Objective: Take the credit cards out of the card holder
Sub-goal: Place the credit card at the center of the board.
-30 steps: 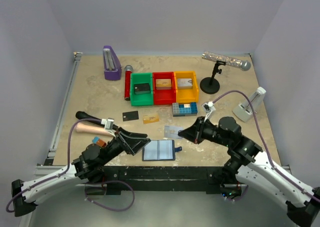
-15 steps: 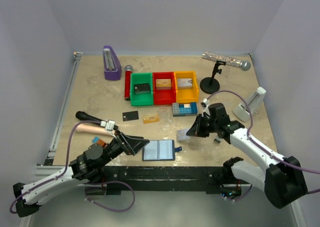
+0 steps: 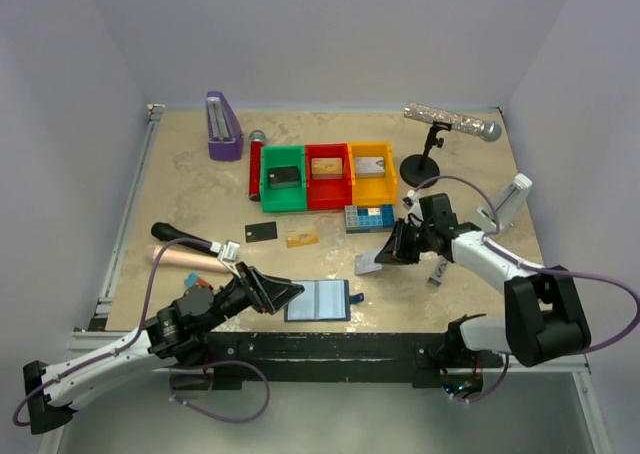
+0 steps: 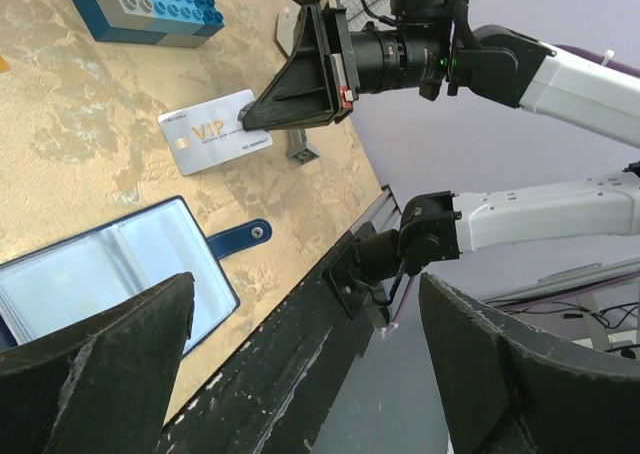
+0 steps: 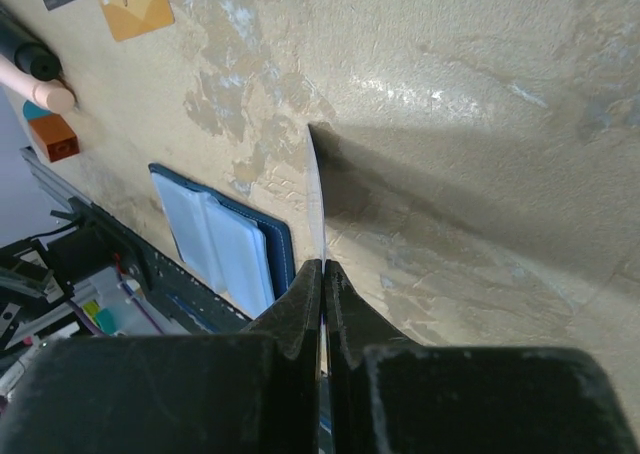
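Observation:
The card holder lies open near the front edge, navy outside with pale inner pockets, its snap tab to the right. My right gripper is shut on a silvery grey credit card marked VIP. The card hangs tilted just above the table, to the right of the holder. The right wrist view shows it edge-on between the shut jaws of the gripper. A black card and a gold-tan card lie flat behind the holder. My left gripper stands open at the holder's left edge, holding nothing.
Green, red and yellow bins stand mid-table, with a blue studded brick plate in front of them. A microphone on a stand and a white dock are at the right. A purple object stands at the back left.
My right gripper has carried the silvery card a little to the right, away from the holder, as the arm swung out. The left gripper came down slightly, still open.

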`<state>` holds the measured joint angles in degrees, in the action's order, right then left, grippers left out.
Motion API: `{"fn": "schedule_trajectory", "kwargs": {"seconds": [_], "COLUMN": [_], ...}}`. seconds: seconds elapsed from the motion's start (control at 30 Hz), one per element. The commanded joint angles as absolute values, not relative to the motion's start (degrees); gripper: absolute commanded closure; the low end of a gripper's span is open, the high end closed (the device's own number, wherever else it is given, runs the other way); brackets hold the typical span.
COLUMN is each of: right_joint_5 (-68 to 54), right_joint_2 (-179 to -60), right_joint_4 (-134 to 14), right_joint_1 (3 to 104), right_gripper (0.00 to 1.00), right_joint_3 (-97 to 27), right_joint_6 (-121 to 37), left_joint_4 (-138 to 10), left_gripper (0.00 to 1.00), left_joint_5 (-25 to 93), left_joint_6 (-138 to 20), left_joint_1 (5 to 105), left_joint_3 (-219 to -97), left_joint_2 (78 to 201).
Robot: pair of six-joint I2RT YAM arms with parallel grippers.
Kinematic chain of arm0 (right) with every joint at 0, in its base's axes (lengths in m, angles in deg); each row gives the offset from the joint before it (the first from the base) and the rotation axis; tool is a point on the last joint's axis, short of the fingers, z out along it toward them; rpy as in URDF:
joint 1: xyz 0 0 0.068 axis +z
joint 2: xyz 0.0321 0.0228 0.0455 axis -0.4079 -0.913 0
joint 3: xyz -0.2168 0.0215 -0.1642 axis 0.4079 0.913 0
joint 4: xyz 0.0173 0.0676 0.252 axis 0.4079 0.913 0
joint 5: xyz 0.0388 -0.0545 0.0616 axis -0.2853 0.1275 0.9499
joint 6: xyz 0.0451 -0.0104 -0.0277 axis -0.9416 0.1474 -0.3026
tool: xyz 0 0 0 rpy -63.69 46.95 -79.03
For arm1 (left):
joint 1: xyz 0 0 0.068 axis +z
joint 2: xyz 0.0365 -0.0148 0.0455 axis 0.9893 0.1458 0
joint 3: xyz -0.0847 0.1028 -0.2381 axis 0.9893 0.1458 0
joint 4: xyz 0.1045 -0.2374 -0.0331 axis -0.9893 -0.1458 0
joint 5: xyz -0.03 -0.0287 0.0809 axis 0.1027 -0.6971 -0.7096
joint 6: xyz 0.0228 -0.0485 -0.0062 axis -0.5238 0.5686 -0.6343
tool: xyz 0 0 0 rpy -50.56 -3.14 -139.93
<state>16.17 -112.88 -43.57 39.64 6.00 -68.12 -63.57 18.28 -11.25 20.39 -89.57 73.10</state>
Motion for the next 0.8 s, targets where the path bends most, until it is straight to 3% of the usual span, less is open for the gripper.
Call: {"fn": "schedule_trajectory", "kwargs": {"seconds": [0.0, 0.43, 0.57, 0.77], "right_joint_5": [18.87, 20.01, 19.83, 18.69], "right_joint_2": [-115.28, -123.81, -123.99, -123.37], "right_joint_4": [-45.87, -43.05, -42.79, -42.00], "right_joint_1": [38.84, 37.17, 36.82, 36.73], "right_gripper": [1.00, 0.99, 0.82, 0.68], "right_joint_3": [1.97, -3.83, -3.92, -3.92], "right_joint_6": [-66.10, -63.20, -63.38, -63.29], "left_joint_4": [-61.78, -62.31, -61.96, -61.61], "left_gripper": [0.02, 0.01, 0.01, 0.00], "left_joint_5": [19.21, 18.33, 18.25, 18.51], "left_joint_6": [-11.89, -12.59, -12.77, -12.77], "left_joint_1": [20.53, 20.53, 20.62, 20.62], "left_joint_3": [-90.02, -89.84, -89.93, -90.19], "left_joint_2": [72.94, 73.82, 74.61, 76.54]}}
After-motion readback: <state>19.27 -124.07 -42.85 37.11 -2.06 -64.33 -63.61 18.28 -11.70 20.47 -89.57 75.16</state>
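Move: The right hand grips the white VIP card just above bare table; its landing spot lies about 2 cm ahead, 5 left and 4 below. The blue blocks stand some 12 cm ahead and 3 left, the gold card 7 ahead and 22 left, the open card holder 12 back and 18 left. From the left hand the spot is roughly 11 cm ahead, 22 right and 12 below. The right hand carries the white card about 3.5 cm forward towards the blue blocks, then partly opens its fingers. ##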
